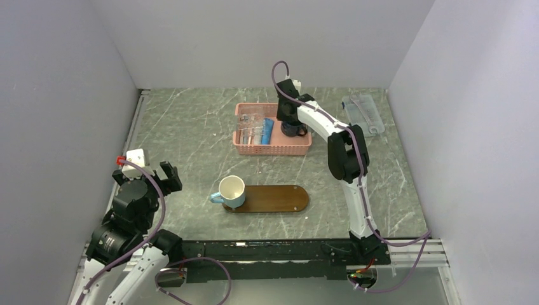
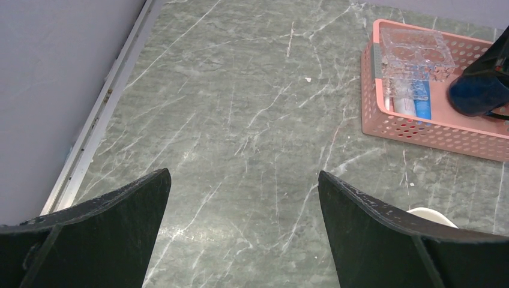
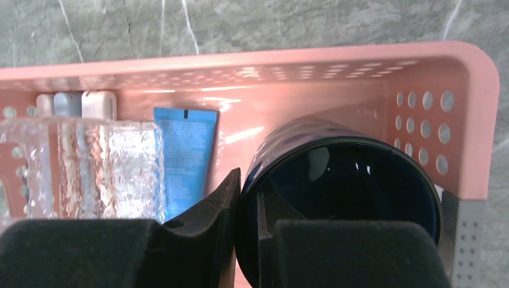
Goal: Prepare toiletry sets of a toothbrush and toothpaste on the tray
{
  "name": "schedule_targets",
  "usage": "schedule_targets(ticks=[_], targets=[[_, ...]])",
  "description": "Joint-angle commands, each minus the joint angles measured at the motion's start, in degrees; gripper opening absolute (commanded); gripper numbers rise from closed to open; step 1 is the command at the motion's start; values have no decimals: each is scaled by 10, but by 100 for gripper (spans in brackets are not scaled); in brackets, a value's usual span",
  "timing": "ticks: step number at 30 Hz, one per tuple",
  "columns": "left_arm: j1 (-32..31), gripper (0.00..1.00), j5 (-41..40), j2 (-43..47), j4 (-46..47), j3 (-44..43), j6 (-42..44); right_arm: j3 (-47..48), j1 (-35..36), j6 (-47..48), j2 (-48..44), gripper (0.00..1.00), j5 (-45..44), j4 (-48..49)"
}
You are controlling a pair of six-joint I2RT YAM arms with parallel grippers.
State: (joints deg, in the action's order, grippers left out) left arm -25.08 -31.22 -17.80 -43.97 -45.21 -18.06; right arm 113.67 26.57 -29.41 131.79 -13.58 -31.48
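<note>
The dark brown wooden tray (image 1: 279,198) lies at the table's near middle, with a white and light blue mug (image 1: 231,190) on its left end. The pink basket (image 1: 273,150) behind it holds the blue toothpaste (image 3: 183,156), lying flat next to a clear knobbly holder (image 3: 90,168). A dark blue mug (image 3: 354,180) stands in the basket's right end. My right gripper (image 3: 249,186) is shut on this mug's wall, one finger outside and one inside. My left gripper (image 2: 243,180) hangs open over bare table at the left. The toothbrush is hidden.
A clear plastic box (image 1: 363,113) lies at the far right by the wall. A small white block (image 1: 135,157) sits on top of my left wrist, as part of the arm. Grey walls close in the table on three sides.
</note>
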Motion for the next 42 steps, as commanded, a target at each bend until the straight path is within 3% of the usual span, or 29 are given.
schedule_targets(ticks=[1,13,19,27,42], targets=[[4,99,6,-8,20,-1,7,-16,15,34,-93,0,-3,47],[6,99,5,-19,17,1,5,-126,74,130,-244,0,-26,120],[6,99,7,-30,15,-1,6,-144,118,177,-304,0,-29,88],[6,99,16,-43,15,0,7,-244,181,221,-432,0,-15,68],[6,99,31,-50,18,2,10,-417,287,230,-625,0,12,-17]])
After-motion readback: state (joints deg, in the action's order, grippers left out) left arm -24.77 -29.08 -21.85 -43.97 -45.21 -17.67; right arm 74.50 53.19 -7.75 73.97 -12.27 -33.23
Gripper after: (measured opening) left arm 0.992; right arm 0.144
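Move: The right hand, down in the basket, already has the dark blue mug pinched by the left side of its rim. The tray's middle is some 33 cm back, 5 cm left and 7 cm lower; the light-blue mug on its left end is about 32 cm back and 14 cm left. The blue toothpaste tube lies about 5 cm left, level with the hand. For the idle left hand, the tray is roughly 29 cm right and 25 cm below, 1 cm ahead. Keeping its pinch on the dark blue mug's rim, the right hand hoists it out of the basket and carries it back towards the tray: up and back together at first, then almost level, ending about 27 cm back and 19 cm higher, slightly left. On the way the hand turns some 40 degrees counter-clockwise and its fingers tip upward by about 20. ##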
